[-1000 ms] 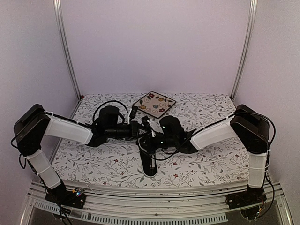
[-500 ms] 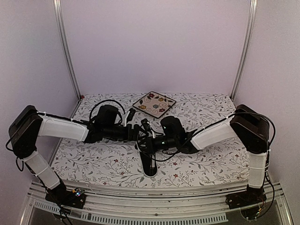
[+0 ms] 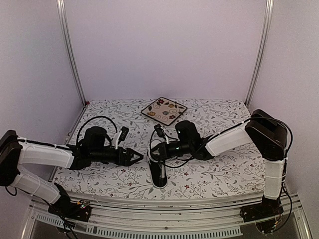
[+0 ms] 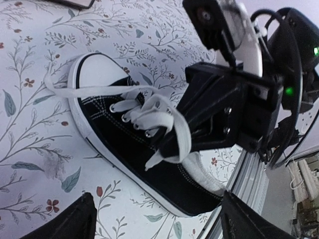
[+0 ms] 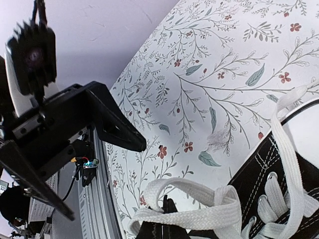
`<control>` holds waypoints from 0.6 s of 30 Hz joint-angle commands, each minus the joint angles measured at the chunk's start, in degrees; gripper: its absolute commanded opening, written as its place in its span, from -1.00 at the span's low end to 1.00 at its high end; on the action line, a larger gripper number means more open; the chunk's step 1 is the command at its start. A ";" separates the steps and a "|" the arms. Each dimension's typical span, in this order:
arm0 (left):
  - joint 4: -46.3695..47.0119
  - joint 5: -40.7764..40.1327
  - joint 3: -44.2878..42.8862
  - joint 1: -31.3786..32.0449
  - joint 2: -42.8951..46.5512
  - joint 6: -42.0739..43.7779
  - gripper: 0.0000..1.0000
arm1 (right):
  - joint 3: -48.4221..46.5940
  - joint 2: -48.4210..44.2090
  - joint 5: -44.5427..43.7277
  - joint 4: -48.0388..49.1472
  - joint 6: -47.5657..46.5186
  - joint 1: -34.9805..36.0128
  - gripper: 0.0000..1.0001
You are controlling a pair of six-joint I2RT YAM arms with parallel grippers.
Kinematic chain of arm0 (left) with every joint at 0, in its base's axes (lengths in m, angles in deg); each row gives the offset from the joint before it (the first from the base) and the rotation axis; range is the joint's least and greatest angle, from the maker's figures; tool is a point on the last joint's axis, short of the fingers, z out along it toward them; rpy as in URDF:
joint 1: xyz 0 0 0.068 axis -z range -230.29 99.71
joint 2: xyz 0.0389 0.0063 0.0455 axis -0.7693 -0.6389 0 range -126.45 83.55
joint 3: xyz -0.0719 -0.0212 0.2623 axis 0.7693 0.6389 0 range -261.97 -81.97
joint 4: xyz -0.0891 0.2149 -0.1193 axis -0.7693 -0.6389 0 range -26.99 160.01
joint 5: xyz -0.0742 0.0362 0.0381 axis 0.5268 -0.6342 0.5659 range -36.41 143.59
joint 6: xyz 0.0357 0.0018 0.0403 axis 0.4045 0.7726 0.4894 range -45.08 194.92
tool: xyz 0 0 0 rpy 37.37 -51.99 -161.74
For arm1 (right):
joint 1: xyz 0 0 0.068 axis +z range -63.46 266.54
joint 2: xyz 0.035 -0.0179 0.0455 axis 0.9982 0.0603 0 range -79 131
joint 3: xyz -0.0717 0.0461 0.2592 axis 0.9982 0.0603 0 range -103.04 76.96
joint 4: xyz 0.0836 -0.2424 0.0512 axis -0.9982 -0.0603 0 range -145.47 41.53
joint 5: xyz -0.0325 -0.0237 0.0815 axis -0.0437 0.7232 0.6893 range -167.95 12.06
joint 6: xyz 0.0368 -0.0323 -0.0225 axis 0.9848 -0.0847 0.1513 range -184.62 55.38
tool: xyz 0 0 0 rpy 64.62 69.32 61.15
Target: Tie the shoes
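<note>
The black sneaker (image 3: 159,173) with white toe cap lies near the table's front edge, toe toward me. In the left wrist view the sneaker (image 4: 124,142) has loose white laces (image 4: 149,112), and one end trails off past the toe. My right gripper (image 3: 153,153) is over the shoe's tongue, shut on a loop of white lace (image 5: 199,199); its shut fingertips (image 5: 167,224) show under the loop. My left gripper (image 3: 137,157) is open and empty, a little left of the shoe and apart from it; its fingers (image 4: 75,221) stand wide apart.
A square floral plate (image 3: 163,110) sits at the back middle of the patterned tablecloth (image 3: 224,169). The metal rail of the table's front edge (image 3: 164,204) runs just behind the shoe's heel. Cables hang from both wrists.
My left arm has drawn back to the left, away from the shoe, and its gripper now stands open and empty. My right gripper has stayed at the shoe, holding the lace loop.
</note>
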 commanded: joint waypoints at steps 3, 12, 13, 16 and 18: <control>18.28 -0.91 8.70 1.27 -0.64 2.33 0.35 | 0.87 1.20 3.25 1.25 1.37 -0.97 -0.96; 25.25 -5.13 5.39 5.19 -12.83 5.67 0.01 | 0.51 1.15 3.70 1.24 3.08 -1.12 -0.96; 25.68 -5.31 5.09 5.38 -13.60 6.07 -0.05 | 0.55 1.24 3.82 1.24 3.20 -1.08 -0.96; 26.09 -5.56 3.87 5.83 -15.40 7.00 -0.15 | 0.41 1.42 4.11 1.24 3.45 -1.14 -0.96; 26.73 -5.48 3.33 6.14 -16.43 7.39 -0.21 | 0.41 1.53 4.15 1.25 3.47 -1.21 -0.96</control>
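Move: The white lace loop on the right gripper's tips lies about 6 cm to the left hand's right, some 2 cm ahead and 4 cm below it. Under the loop, the shoe's middle is roughly level fore and aft with the left hand, 8 cm to its right and 8 cm down; the toe is about 9 cm ahead, 5 cm right and just as low. The right hand has the loop practically at its hand point, with the shoe's middle about 7 cm below, 2 cm back and 1 cm to its right. Downward by about 5 cm goes the left hand, first easing back and a little left, then coming some 3 cm right towards the lace loop beside the right fingertips. Its wide-open fingers close to roughly half their gap on the way, still pointing right and down. The right hand stays nearly in place with its shut fingers still holding the lace. ##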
